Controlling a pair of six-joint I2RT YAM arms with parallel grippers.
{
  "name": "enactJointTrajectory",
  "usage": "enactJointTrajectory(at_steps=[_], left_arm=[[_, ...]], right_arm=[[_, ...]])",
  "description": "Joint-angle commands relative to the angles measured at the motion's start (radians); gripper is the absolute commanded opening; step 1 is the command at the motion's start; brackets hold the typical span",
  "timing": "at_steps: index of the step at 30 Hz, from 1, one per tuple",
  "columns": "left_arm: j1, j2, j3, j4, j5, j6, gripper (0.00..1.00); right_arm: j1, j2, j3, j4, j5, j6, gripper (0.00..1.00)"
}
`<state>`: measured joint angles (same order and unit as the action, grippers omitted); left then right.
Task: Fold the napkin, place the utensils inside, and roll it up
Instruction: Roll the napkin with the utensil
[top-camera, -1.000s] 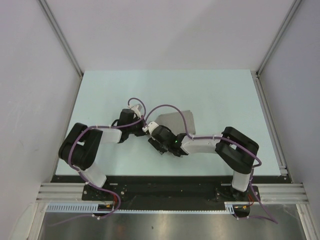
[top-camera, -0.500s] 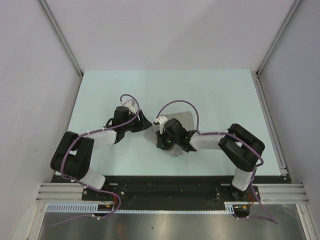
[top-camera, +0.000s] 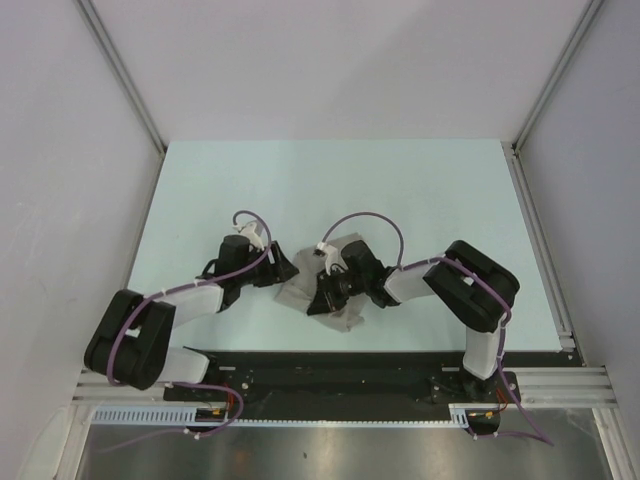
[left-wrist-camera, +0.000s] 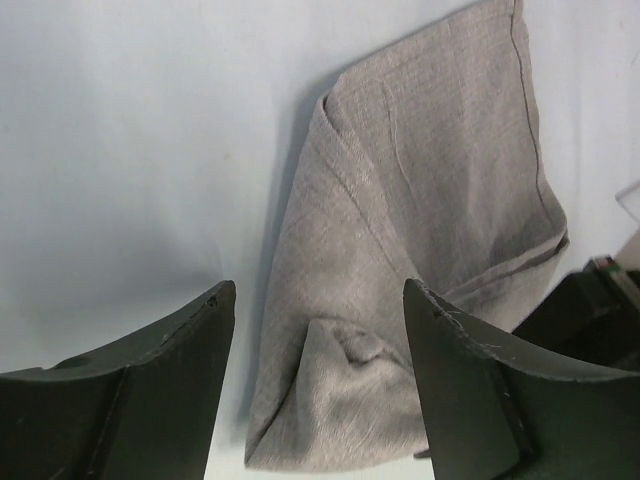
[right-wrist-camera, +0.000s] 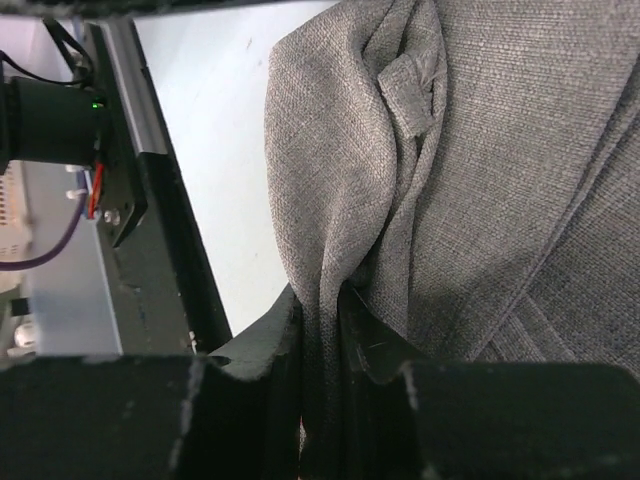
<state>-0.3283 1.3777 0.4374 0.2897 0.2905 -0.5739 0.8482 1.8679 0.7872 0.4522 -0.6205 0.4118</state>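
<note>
The light-grey napkin (top-camera: 305, 292) lies crumpled on the pale table between both grippers. It fills the left wrist view (left-wrist-camera: 420, 250) and the right wrist view (right-wrist-camera: 480, 170) with folds. My right gripper (top-camera: 325, 295) is shut on a bunched fold of the napkin (right-wrist-camera: 325, 330). My left gripper (top-camera: 283, 272) is open at the napkin's left edge, and its jaws straddle a folded corner (left-wrist-camera: 350, 400) without touching it. No utensils are in view.
The black rail and aluminium frame (top-camera: 330, 372) run along the table's near edge, close to the napkin. Grey walls enclose the table on three sides. The right arm's cable (top-camera: 365, 218) loops above the napkin.
Both arms have drawn toward the near edge. The right gripper dragged the napkin nearer and left, bunching it. The left gripper opened and followed to the napkin's left edge.
</note>
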Motion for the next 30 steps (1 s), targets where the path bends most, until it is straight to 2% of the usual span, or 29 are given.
enactJointTrajectory(at_steps=[1,8,12,15,17,18,20,21,23,24,25,26,27,30], left_arm=[[0.005,-0.104,-0.041,-0.049,-0.017,0.032,0.73],[0.005,-0.124,-0.092,-0.057,0.038,0.011,0.73],[0.003,-0.083,-0.100,-0.028,0.094,0.006,0.70],[0.003,-0.045,-0.108,0.023,0.153,-0.020,0.63],[0.002,-0.017,-0.117,0.038,0.160,-0.030,0.49],[0.002,-0.014,-0.117,0.042,0.157,-0.032,0.36],[0.002,-0.003,-0.115,0.043,0.159,-0.035,0.27],[0.002,0.001,-0.112,0.043,0.160,-0.035,0.17],[0.002,0.006,-0.100,0.031,0.159,-0.035,0.08],[0.002,0.007,-0.091,0.023,0.156,-0.034,0.01],[0.002,0.009,-0.086,0.019,0.151,-0.030,0.00],[0.002,0.011,-0.082,0.006,0.150,-0.029,0.00],[0.002,0.011,-0.071,0.000,0.147,-0.027,0.00],[0.002,0.018,-0.051,-0.027,0.130,-0.026,0.00]], right_arm=[[-0.017,0.054,-0.042,-0.102,-0.122,0.027,0.06],[-0.044,0.085,-0.034,-0.106,-0.146,0.019,0.05],[-0.061,0.105,-0.034,-0.083,-0.169,0.025,0.05],[-0.080,0.119,-0.032,-0.067,-0.189,0.033,0.06],[-0.090,0.123,-0.031,-0.064,-0.200,0.030,0.06],[-0.098,0.125,-0.031,-0.063,-0.202,0.030,0.06],[-0.106,0.119,-0.032,-0.064,-0.209,0.030,0.06],[-0.107,0.111,-0.028,-0.072,-0.209,0.025,0.08],[-0.110,0.068,-0.010,-0.136,-0.199,0.010,0.10],[-0.110,0.050,0.000,-0.164,-0.190,-0.013,0.16],[-0.110,0.001,0.023,-0.196,-0.164,-0.027,0.22],[-0.112,-0.024,0.039,-0.272,-0.150,-0.045,0.28],[-0.109,-0.051,0.052,-0.305,-0.136,-0.059,0.41],[-0.098,-0.142,0.116,-0.438,-0.059,-0.117,0.61]])
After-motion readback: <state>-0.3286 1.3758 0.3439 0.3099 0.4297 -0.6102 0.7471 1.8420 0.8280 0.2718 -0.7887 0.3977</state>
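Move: From the open left gripper, the napkin's bunched left end lies about 4 cm back, 1 cm to the right and 2 cm below. The flat far part of the napkin is some 4 cm ahead and 11 cm to the right, 3 cm lower. The right gripper still pinches the roll; from it that left end lies about 6 cm left and 3 cm ahead at the same height, and the napkin's near corner 4 cm back, 6 cm right and 1 cm lower. Bring the left gripper back about 4 cm, then down 2 cm with a slight tip of the fingers, and close it on the napkin's bunched left end. Meanwhile keep the right pinch and ease it rightward along the table, rolling the wrist some 10 degrees; once the left has closed, open the right fingers and start lifting off to the right. ##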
